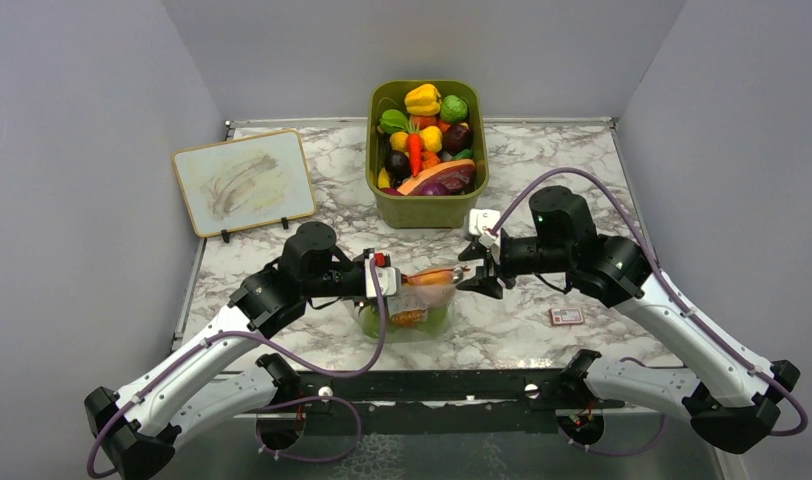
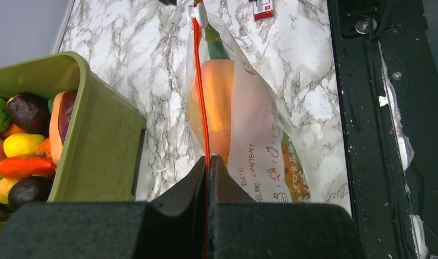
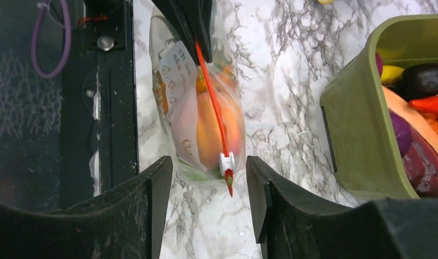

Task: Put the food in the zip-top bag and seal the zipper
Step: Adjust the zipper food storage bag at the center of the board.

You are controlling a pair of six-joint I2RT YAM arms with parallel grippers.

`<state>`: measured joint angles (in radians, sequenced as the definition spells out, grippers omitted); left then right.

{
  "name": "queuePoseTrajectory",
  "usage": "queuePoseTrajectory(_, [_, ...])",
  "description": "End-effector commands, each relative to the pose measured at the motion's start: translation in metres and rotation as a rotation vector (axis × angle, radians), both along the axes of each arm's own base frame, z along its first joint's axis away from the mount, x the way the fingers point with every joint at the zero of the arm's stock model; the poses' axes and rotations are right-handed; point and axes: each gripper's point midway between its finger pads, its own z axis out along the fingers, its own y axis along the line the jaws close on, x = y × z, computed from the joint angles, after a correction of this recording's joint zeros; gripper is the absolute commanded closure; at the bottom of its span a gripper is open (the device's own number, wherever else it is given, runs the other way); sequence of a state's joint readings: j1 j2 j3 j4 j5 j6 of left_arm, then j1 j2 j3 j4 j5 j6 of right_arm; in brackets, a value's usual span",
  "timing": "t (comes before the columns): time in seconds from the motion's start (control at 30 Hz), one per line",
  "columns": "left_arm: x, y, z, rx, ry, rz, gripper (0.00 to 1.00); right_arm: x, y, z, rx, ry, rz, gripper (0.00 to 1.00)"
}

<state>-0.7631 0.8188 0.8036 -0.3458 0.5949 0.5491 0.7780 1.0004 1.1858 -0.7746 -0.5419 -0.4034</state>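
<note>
The zip-top bag (image 1: 422,303) hangs just above the marble table between both arms, with food (image 2: 217,91) inside: an orange fruit and green pieces. Its white label (image 2: 254,151) faces the near table edge. My left gripper (image 2: 209,159) is shut on one end of the orange-red zipper (image 2: 198,81). The white slider (image 3: 226,162) sits at the other end of the zipper (image 3: 211,97). My right gripper (image 3: 209,174) is open, its jaws standing either side of the slider end, apart from it. From above, the left gripper (image 1: 380,276) and the right gripper (image 1: 479,270) face each other across the bag.
An olive-green bin (image 1: 427,205) full of toy produce stands behind the bag. A small whiteboard (image 1: 244,182) leans at the back left. A small red-and-white card (image 1: 566,316) lies under the right arm. The black table edge (image 2: 378,135) runs close to the bag.
</note>
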Motion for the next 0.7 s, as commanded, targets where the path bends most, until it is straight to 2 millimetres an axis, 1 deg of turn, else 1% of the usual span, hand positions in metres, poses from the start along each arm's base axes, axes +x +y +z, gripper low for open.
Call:
queuePoseTrajectory(0.0, [-0.006, -0.006, 0.031, -0.087, -0.086, -0.06, 1.0, 0.008, 0.0, -0.007, -0.015, -0.097, 0.031, 0.46])
queuePoseTrajectory(0.17, [-0.008, -0.005, 0.032, -0.093, -0.09, -0.064, 1.0, 0.011, 0.005, -0.006, -0.022, -0.121, 0.057, 0.48])
queuePoseTrajectory(0.23, [-0.008, -0.005, 0.033, -0.092, -0.093, -0.062, 1.0, 0.011, 0.007, -0.008, -0.032, -0.119, 0.078, 0.52])
queuePoseTrajectory(0.27, [-0.007, -0.005, 0.032, -0.091, -0.094, -0.062, 1.0, 0.011, 0.009, -0.008, -0.033, -0.113, 0.089, 0.56])
queuePoseTrajectory(0.37, [-0.006, -0.005, 0.031, -0.09, -0.095, -0.058, 1.0, 0.01, 0.013, -0.007, -0.023, -0.104, 0.104, 0.75])
queuePoseTrajectory(0.53, [-0.004, -0.006, 0.029, -0.088, -0.092, -0.057, 1.0, 0.01, 0.017, 0.001, 0.006, -0.114, 0.117, 0.97])
queuePoseTrajectory(0.6, [-0.003, -0.007, 0.027, -0.086, -0.089, -0.056, 1.0, 0.009, 0.023, 0.005, 0.038, -0.105, 0.131, 0.98])
queuePoseTrajectory(0.67, [-0.003, -0.008, 0.028, -0.095, -0.089, -0.054, 1.0, 0.007, 0.032, 0.004, 0.06, -0.069, 0.158, 0.93])
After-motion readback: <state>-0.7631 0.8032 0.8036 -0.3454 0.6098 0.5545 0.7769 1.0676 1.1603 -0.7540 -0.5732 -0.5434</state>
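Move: The bag's white zipper slider sits just off the right fingertips, about 1 cm ahead, 1 cm left and 2 cm below. The orange food inside the bag is some 8 cm left, level fore and aft and 6 cm lower; the green bin is roughly 26 cm ahead, 9 cm left and 13 cm lower. From the left hand, still pinching the zipper strip, the slider lies about 11 cm right, 1 cm ahead, at its height. The right hand sinks about 2.5 cm, easing forward and left, and shuts its half-open fingers on the zipper slider. ##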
